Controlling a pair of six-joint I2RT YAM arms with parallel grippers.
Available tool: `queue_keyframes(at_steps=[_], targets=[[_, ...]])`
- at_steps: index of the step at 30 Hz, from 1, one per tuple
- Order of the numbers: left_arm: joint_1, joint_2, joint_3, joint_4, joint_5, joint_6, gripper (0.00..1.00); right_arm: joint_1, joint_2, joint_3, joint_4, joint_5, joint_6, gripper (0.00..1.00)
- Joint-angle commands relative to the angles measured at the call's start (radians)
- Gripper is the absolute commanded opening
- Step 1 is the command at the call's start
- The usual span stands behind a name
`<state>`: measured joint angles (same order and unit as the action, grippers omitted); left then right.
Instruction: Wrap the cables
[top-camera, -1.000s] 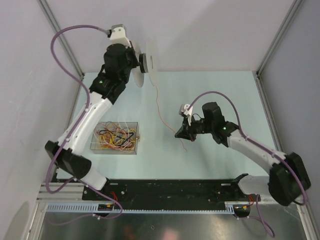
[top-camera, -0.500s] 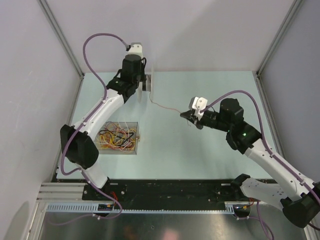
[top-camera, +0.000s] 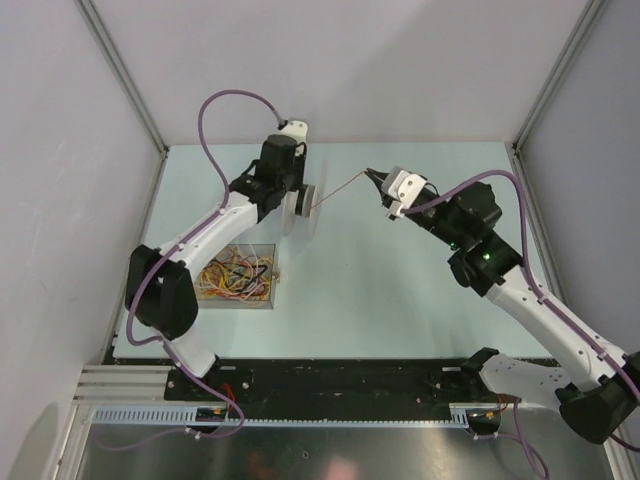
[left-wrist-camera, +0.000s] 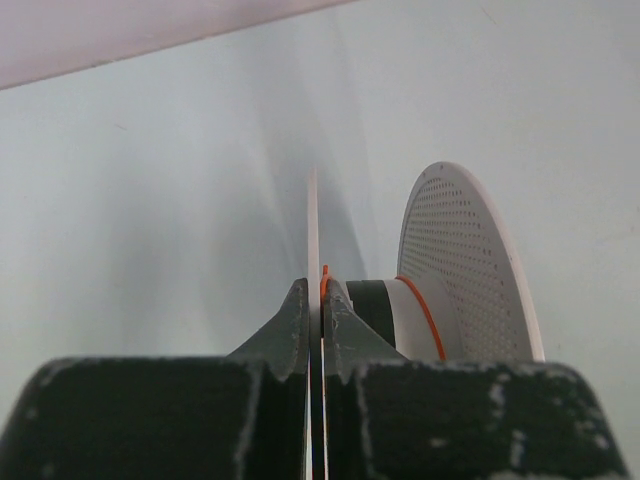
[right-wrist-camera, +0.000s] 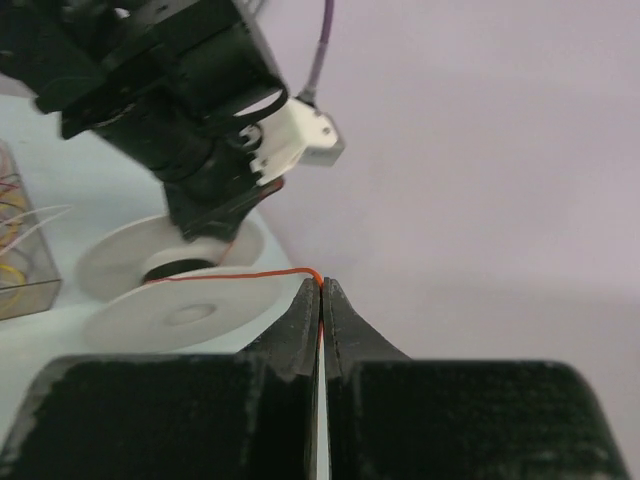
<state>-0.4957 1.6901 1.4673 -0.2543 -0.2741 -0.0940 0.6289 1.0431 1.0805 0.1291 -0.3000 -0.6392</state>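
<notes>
My left gripper (top-camera: 296, 196) is shut on one thin white flange (left-wrist-camera: 312, 230) of the white spool (top-camera: 304, 200), held above the table's far left. An orange cable (top-camera: 340, 187) runs taut from the spool's hub (left-wrist-camera: 412, 310), where it is wound on, to my right gripper (top-camera: 373, 176). The right gripper is shut on the cable's end (right-wrist-camera: 318, 279). In the right wrist view the cable (right-wrist-camera: 230, 275) leads left to the spool (right-wrist-camera: 175, 305) under the left gripper's black body (right-wrist-camera: 195, 140). Several more yellow, orange, red and white cables (top-camera: 233, 274) lie tangled in a box.
A clear plastic box (top-camera: 274, 262) holding the loose cables stands at the table's left, under the left arm; its corner shows in the right wrist view (right-wrist-camera: 25, 290). Purple hoses loop over both arms. Grey walls close in the back and sides. A black rail runs along the near edge.
The left gripper has carried the spool right and nearer, turning it. The right gripper has moved towards the back wall, drawing the orange cable taut between the two.
</notes>
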Motion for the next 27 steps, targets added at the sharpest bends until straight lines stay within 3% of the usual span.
queue_keyframes(at_steps=[1,6,18,27], targets=[[-0.018,-0.077,-0.037,0.089,0.043,0.066,0.0,0.0,0.04,0.077,0.202,0.072,-0.102,0.0],[-0.024,-0.121,-0.085,0.107,0.15,0.109,0.0,-0.049,0.096,0.127,0.237,0.061,-0.101,0.0],[-0.026,-0.281,-0.224,0.149,0.626,0.297,0.0,-0.28,0.238,0.226,0.203,-0.034,0.109,0.0],[-0.012,-0.41,-0.214,0.149,0.937,0.217,0.0,-0.494,0.362,0.264,0.212,-0.147,0.227,0.0]])
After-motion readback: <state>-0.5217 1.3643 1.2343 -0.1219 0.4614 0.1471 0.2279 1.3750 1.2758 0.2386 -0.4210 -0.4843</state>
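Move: The left fingers still pinch the spool's left flange at its upper edge, with the spool's middle about 5 cm to their right, 9 cm lower and roughly 1 cm ahead. The cable box lies on the table some 19 cm left of that hand, 14 cm back and 21 cm below. The right hand still pinches the orange cable; from it the spool's middle is about 17 cm ahead, 13 cm to the left and 28 cm below. Keeping its pinch on the orange cable, the right hand sweeps about 15 cm forward and 9 cm right, past the spool to its far side, rising a little, then sinking. Meanwhile the left hand, still gripping the flange, brings the spool roughly 12 cm back and 8 cm right, dips, then lifts it about 7 cm, turning it some 45 degrees clockwise. ##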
